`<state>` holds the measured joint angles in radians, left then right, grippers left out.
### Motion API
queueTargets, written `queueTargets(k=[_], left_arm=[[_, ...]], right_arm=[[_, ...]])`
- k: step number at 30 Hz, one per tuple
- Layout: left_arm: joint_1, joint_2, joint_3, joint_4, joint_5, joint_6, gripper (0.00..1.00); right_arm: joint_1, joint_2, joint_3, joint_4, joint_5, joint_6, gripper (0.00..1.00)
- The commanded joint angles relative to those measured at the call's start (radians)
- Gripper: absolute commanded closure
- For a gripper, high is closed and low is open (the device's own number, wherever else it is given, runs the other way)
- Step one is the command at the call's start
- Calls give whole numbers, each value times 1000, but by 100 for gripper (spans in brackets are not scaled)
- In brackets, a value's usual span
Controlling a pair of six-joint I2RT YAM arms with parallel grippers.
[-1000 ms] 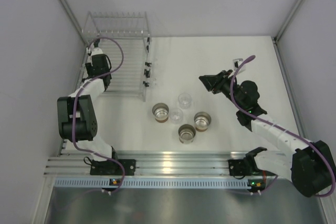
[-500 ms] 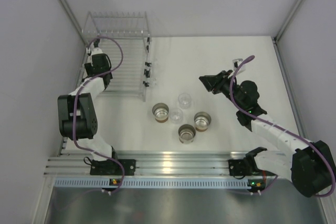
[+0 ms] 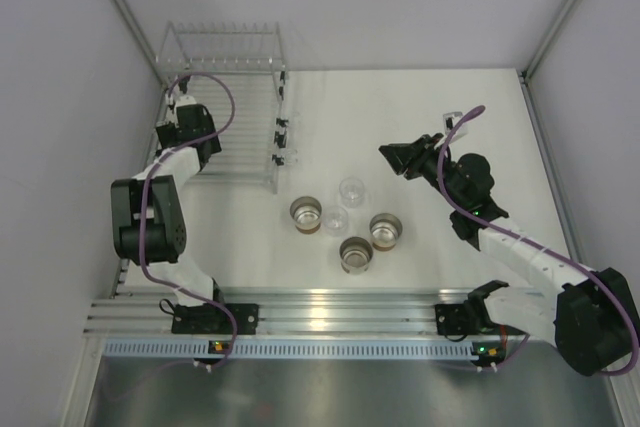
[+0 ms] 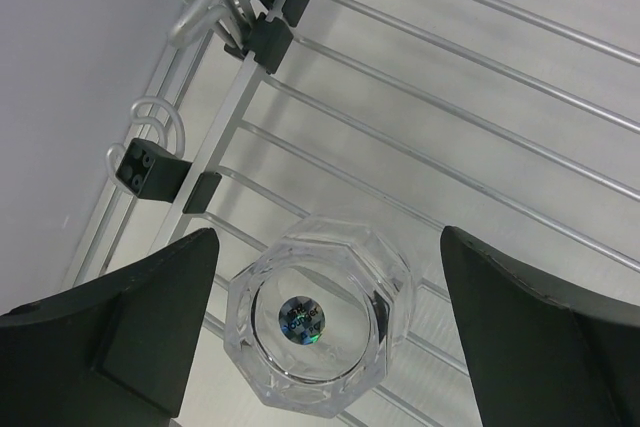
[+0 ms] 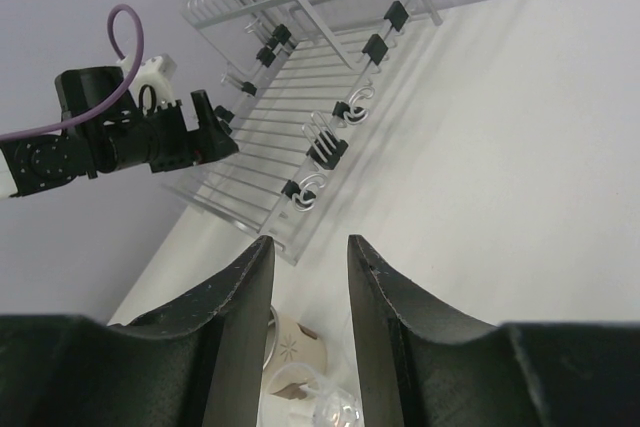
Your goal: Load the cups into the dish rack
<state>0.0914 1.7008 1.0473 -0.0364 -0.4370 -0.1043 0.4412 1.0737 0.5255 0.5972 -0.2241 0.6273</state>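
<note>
The dish rack (image 3: pixel 240 77) stands at the table's far left. My left gripper (image 3: pixel 183 119) hangs over its near left part. In the left wrist view the gripper (image 4: pixel 320 332) is open, and a clear cup (image 4: pixel 318 325) rests base-up on the rack's tines (image 4: pixel 480 117), apart from both fingers (image 4: pixel 130 327). Mid-table stand three cream cups (image 3: pixel 306 214) (image 3: pixel 386 230) (image 3: pixel 355 254) and two clear cups (image 3: pixel 351 188) (image 3: pixel 335 219). My right gripper (image 3: pixel 400 157) hovers right of them, open and holding nothing. Its wrist view shows the gripper (image 5: pixel 308 243) above a cream cup (image 5: pixel 295 342) and a clear cup (image 5: pixel 325 402).
The left enclosure wall (image 3: pixel 60 147) runs close beside the rack. Black clips (image 3: pixel 279 135) and wire hooks line the rack's right side. An aluminium rail (image 3: pixel 330 307) with both arm bases crosses the near edge. The right wall (image 3: pixel 600 97) bounds the table.
My left gripper has gone from half open to wide open, letting go of the clear cup on the rack's tines. The right arm has not moved.
</note>
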Motion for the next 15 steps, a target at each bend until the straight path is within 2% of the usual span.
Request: queueTargets(k=[1,8,15], left_arm=[[7,-84,-4,27,20,-17,2],[7,-157,-26,93,118,-37,2],[5,-259,-30,110,153,-60,2]], right_arm=[[11,-9,21,23,2,-21,64],[13,-3,24,26,-11,-18,63],[11,-12,28,7,-11,-24,63]])
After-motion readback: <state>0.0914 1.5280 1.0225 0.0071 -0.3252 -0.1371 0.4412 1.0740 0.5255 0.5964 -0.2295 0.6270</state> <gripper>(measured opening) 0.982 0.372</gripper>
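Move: Between the left hand's wide-open fingers stands the clear glass cup, its middle about 1 cm to the left and some 2 cm below, neither ahead nor back. The rack's left rail is roughly 5 cm left and 3 cm ahead; its right rail is about 24 cm right and 3 cm ahead, both a few cm lower. The nearest steel cup lies some 30 cm right, 17 cm back and 6 cm lower. From the right hand, the glass cup is about 49 cm left, 11 cm ahead and 16 cm below. Rising off the clear glass cup in the rack, the left hand climbs about 7 cm, starting gently and then quickening, and drifts some 2 cm to the right. Its fingers stay wide open and the wrist tips up about 10 degrees, so that they point less steeply down as they draw away from the cup. ##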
